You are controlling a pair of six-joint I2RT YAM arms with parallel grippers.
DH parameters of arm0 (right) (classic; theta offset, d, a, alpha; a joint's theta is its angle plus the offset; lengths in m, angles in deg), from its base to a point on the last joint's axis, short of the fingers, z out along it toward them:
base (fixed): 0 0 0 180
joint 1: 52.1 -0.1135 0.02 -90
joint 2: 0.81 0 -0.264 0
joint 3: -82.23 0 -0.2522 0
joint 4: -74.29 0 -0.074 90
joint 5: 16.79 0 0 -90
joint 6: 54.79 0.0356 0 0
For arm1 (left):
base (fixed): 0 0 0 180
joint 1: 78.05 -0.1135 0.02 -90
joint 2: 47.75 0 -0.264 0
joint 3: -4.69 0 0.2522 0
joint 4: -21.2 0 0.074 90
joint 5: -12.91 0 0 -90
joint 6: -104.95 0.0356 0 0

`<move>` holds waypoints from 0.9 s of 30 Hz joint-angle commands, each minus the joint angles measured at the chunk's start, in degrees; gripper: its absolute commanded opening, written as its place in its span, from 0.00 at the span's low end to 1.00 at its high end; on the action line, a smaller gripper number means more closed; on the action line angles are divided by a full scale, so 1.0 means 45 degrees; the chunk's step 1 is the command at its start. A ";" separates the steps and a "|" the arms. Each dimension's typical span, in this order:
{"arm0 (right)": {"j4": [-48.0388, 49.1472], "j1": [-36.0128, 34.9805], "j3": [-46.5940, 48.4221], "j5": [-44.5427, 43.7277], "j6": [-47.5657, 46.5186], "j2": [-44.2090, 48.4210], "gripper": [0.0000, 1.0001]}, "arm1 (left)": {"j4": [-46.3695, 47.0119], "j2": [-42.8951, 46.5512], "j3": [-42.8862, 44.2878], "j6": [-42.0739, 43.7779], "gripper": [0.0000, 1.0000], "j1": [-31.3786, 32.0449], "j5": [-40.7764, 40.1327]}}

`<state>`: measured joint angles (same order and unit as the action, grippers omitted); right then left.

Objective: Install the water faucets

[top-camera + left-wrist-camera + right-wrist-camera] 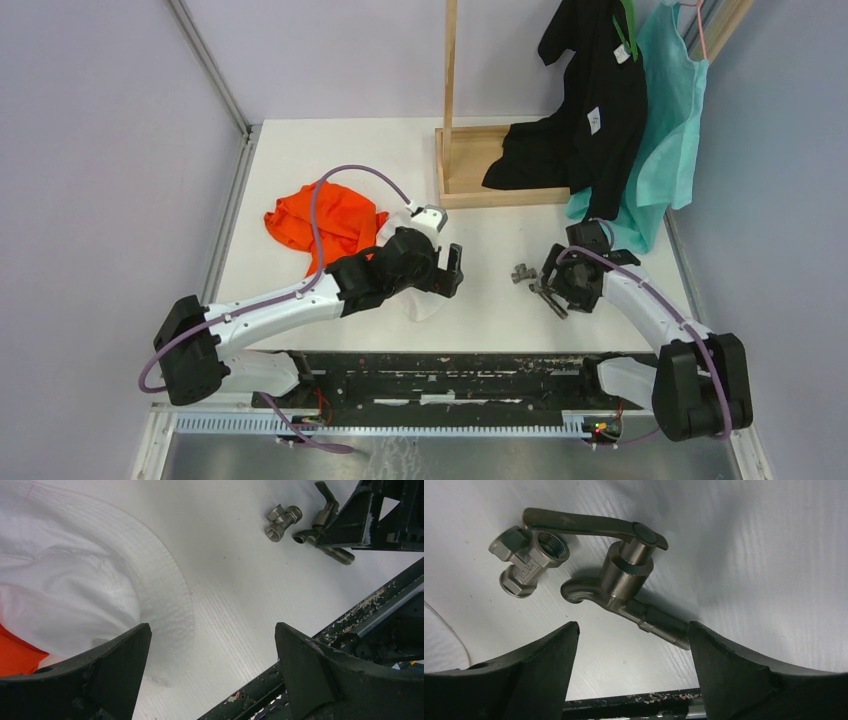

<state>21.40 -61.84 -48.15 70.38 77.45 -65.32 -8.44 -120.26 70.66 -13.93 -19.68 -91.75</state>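
Two dull grey metal pieces of the water faucets lie on the white table. One is a tap (624,580) with a long lever handle, a bent spout and a threaded stem. The other is a small threaded fitting (526,555) just to its left. My right gripper (633,627) hovers open over them, the tap's threaded end right beside one finger (724,670), nothing held. From above, the fitting (522,273) and tap (548,296) sit at the right gripper (552,290). My left gripper (212,627) is open and empty over the table, left of the fitting (282,520) and tap (325,530).
A white cloth (100,580) lies under and beside the left gripper, with an orange cloth (325,220) behind it. A wooden stand (470,170) at the back right carries a black garment (590,110) and a teal one (665,130). The black front rail (440,370) runs along the near edge.
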 commanded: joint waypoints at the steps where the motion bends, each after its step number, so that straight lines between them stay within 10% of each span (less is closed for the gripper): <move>1: 0.1196 0.0017 -0.0237 0.1988 -0.1180 -0.0831 0.87 | 0.0278 0.0107 0.0233 0.0072 0.99 0.0012 0.0071; 14: 0.3893 -0.2318 -0.0852 0.5033 0.1710 0.0420 0.88 | 0.0305 -0.0032 0.0537 0.0103 0.99 0.0010 -0.0054; 22: -0.0791 -0.2356 0.1398 -0.1521 -0.1293 0.2566 0.88 | 0.0858 -0.0501 0.0674 -0.0227 0.99 -0.0001 0.2001; 27: -0.1127 -0.0514 0.1240 -0.2188 -0.1691 0.2905 0.86 | 0.1409 -0.1903 0.1187 -0.0656 1.00 0.0041 0.3831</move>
<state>21.07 -70.54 -43.49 68.26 73.27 -51.88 -6.75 -124.83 72.39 -14.08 -19.68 -82.55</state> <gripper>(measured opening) 0.868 0.993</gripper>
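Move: The faucet lies almost under the right hand, its middle roughly 2 cm back and 2 cm to the left, about 3 cm down, with its threaded inlet end by the right-hand fingertip. The small valve fitting sits some 7 cm left of that hand and 1 cm ahead. The teal cloth is about 13 cm to its right and 10 cm ahead. From the idle left hand, the faucet is about 21 cm right, 3 cm back and 15 cm below. Pushing on the faucet's inlet end with its right-hand finger, the right hand dips almost 2 cm and sweeps about 10 cm left and slightly back, its left side rising some 20 degrees. It then turns back right, lifting about 9 cm and easing forward, clear of the faucet with fingers still open. Late on, the open left hand starts right, some 3 cm. ##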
